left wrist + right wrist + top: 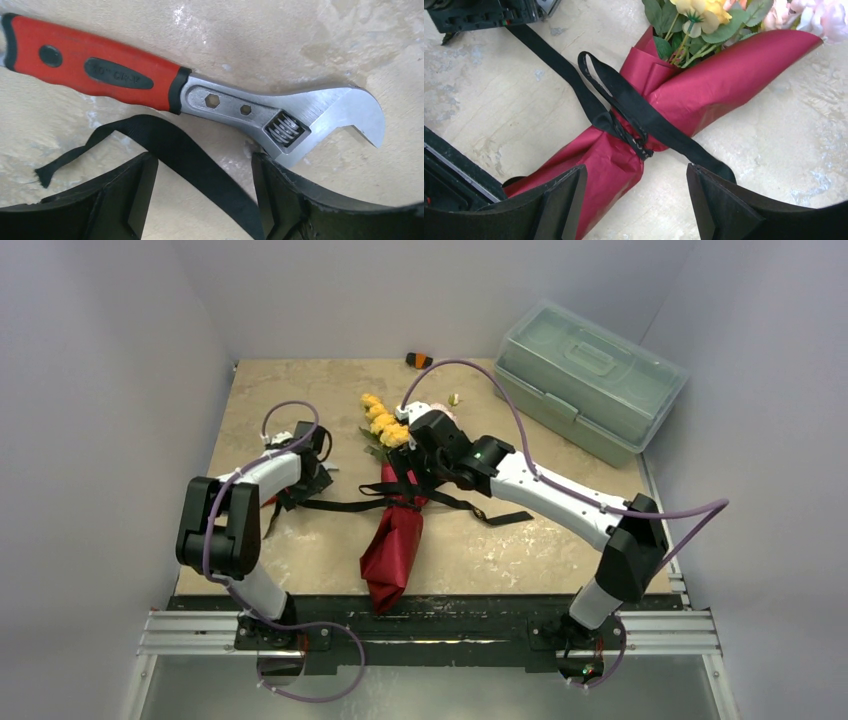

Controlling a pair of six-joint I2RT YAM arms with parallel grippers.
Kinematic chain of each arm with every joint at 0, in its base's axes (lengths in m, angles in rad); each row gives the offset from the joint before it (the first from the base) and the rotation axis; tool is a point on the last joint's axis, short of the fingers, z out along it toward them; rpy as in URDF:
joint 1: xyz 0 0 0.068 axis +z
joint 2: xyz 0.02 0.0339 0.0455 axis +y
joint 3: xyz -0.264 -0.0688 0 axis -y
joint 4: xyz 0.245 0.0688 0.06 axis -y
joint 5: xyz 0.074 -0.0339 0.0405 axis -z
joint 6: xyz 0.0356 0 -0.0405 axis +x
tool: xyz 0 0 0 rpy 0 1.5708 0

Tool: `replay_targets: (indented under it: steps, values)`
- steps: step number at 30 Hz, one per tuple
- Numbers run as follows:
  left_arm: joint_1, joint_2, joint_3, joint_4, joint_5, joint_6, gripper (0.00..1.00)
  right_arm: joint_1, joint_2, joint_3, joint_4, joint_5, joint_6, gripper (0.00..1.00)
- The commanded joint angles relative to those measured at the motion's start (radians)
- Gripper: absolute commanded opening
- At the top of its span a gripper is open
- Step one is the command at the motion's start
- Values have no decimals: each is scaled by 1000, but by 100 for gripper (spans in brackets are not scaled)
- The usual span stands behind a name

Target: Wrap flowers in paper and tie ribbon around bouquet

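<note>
The bouquet (393, 540) lies in the middle of the table, a dark red paper (734, 75) cone with the yellow and pink flowers (704, 15) sticking out at the far end. A black ribbon (644, 120) is knotted round its waist, with a loop and two tails trailing left and right (335, 506). My right gripper (635, 170) hovers open over the knot, its left finger above the paper, holding nothing. My left gripper (204, 157) stands open low over the table, with the ribbon's left tail (200, 165) lying between its fingers, not pinched.
A red-handled adjustable wrench (150, 85) lies on the table just beyond my left gripper. A pale green toolbox (590, 380) sits at the back right. A small orange and black object (418, 360) rests by the back wall. Walls close in on both sides.
</note>
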Motion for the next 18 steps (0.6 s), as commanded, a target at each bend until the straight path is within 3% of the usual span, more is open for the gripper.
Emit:
replay_targets:
  steps: [1,5,8,10,12,18]
  values:
    - [36,44,-2,44,22,3,71,0,-90,-52,30,51,29,81]
    - [39,42,-42,44,46,-22,64,0,-111,-78,21,69,10,81]
    - [40,43,-86,77,93,-16,40,-1,-111,-84,15,83,-6,81]
    - [40,42,-104,104,140,-7,16,-1,-109,-85,18,83,-21,82]
    - [40,28,-114,117,188,9,0,-1,-102,-79,18,85,-40,82]
    - [40,-140,-111,-6,164,2,0,-4,-71,-47,9,95,-87,82]
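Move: The left end stretch of the black ribbon lies right between my left hand's open fingertips, some 1 cm below the hand point. The wrench is about 5 cm ahead and 2 cm to the left, also 1 cm down; the knot on the bouquet is about 23 cm to the right, roughly level in the forward direction. From my right hand, that ribbon stretch lies about 24 cm left, 2 cm ahead and 18 cm below. I close my left fingers from wide open to shut, pinching the ribbon just short of the wrench. As they close, the hand eases about 1 cm forward and slightly down, then draws back a touch, the wrist tilting less than 10 degrees. My empty, open right hand drifts some 2.5 cm right, high above the bouquet. ##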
